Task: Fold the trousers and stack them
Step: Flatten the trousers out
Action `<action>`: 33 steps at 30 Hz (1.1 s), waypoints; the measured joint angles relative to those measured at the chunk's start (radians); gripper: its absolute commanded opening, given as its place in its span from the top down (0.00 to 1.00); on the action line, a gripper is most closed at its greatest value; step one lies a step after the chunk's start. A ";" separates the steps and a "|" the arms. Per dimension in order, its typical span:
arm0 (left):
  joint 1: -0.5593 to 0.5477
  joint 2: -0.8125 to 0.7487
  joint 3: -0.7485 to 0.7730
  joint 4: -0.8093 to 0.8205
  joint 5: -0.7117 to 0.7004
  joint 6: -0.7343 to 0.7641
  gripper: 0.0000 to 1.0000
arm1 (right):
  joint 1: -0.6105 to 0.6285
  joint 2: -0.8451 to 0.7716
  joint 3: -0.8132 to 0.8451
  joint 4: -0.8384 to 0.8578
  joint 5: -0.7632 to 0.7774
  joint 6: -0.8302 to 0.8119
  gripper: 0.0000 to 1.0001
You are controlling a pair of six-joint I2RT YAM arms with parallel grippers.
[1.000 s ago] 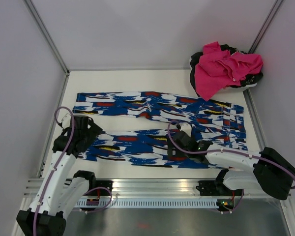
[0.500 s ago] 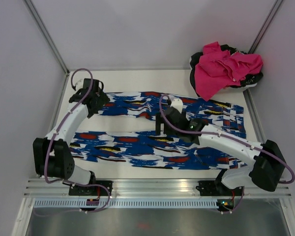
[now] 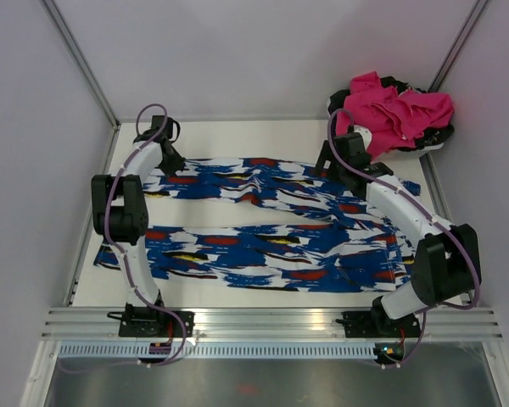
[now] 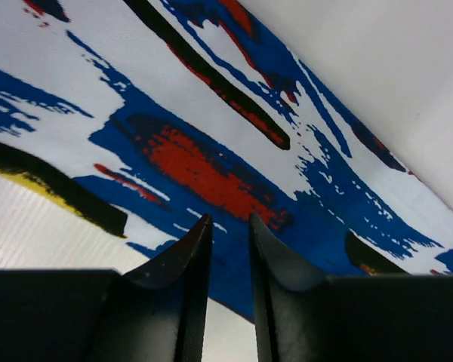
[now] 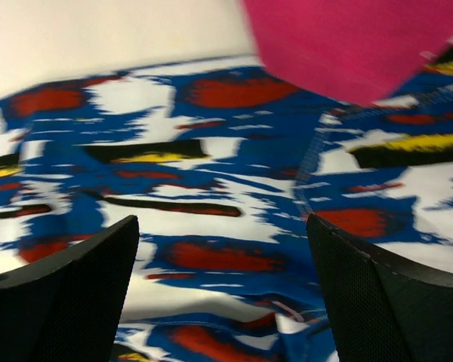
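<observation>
The trousers (image 3: 271, 220) lie spread flat on the table, both legs running left and the waist at the right. My left gripper (image 3: 171, 163) is down at the hem end of the far leg. In the left wrist view its fingertips (image 4: 230, 219) stand a narrow gap apart over the leg's long side edge (image 4: 211, 158); flat cloth and bare table show through the gap. My right gripper (image 3: 329, 165) hovers at the far edge of the hip area. Its jaws (image 5: 220, 219) are wide open above the patterned cloth (image 5: 211, 188), holding nothing.
A crumpled pink garment (image 3: 390, 114) (image 5: 347, 45) lies on dark clothing (image 3: 335, 106) at the back right corner, and it shows just ahead of the right gripper. White walls and metal posts enclose the table (image 3: 237, 136).
Both arms have swung from the near leg to the far side of the trousers. The left gripper's jaws have narrowed from wide open to a slim gap. The right stays wide open.
</observation>
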State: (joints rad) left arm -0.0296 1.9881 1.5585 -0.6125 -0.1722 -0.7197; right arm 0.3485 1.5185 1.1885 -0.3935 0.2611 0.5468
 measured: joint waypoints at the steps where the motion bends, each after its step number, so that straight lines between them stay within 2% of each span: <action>1: -0.004 0.044 0.035 -0.017 0.000 0.001 0.70 | -0.021 0.000 -0.020 0.002 -0.003 0.000 0.02; 4: -0.011 0.114 0.080 -0.056 -0.004 0.000 0.68 | -0.065 -0.009 -0.093 0.005 0.001 0.001 0.02; 6: -0.013 0.149 0.100 -0.090 -0.011 0.000 0.55 | -0.074 -0.026 -0.147 0.003 0.003 0.001 0.02; 7: -0.013 0.166 0.110 -0.103 -0.015 0.000 0.42 | -0.076 -0.035 -0.166 0.001 0.005 0.000 0.02; 8: -0.013 0.183 0.123 -0.121 -0.019 0.001 0.24 | -0.078 -0.044 -0.177 -0.003 0.007 0.000 0.02; 11: -0.015 0.212 0.180 -0.147 -0.028 -0.011 0.12 | -0.088 -0.063 -0.187 -0.002 0.010 -0.002 0.02; 15: -0.016 0.230 0.196 -0.176 -0.046 -0.011 0.05 | -0.123 -0.074 -0.212 0.015 0.014 -0.002 0.02; 22: -0.008 0.229 0.188 -0.219 -0.082 -0.028 0.04 | -0.179 -0.074 -0.317 0.034 0.021 0.006 0.02; 27: 0.045 0.150 0.061 -0.189 -0.081 -0.036 0.03 | -0.201 -0.037 -0.344 0.056 0.032 0.006 0.02; 33: 0.117 0.066 -0.060 -0.166 -0.089 -0.031 0.04 | -0.249 0.113 -0.327 0.116 0.042 -0.002 0.02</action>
State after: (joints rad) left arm 0.0879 2.0541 1.4982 -0.7788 -0.2607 -0.7506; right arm 0.0998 1.6310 0.8612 -0.2771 0.3027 0.5446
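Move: The far trouser leg's outer part lies about 6 cm below the half-shut left fingers, its middle some 2 cm back; the near leg is about 23 cm back, straight behind. From the open right hand, the rumpled trouser seat is roughly 12 cm right, 5 cm back and 15 cm below, the waistband 28 cm right and 11 cm back, and the pink garment about 23 cm ahead and 24 cm right. The left hand drops about 5.5 cm onto the far leg, spreads its fingers wide and, staying low on the cloth with the fingers tipping steeper, drags it diagonally back and left towards the near leg. Meanwhile the right hand, open throughout, comes down some 15 cm while travelling right and a little back, past the rumpled middle to the trouser seat, its fingers turning clockwise and steeper until they are at the cloth. ##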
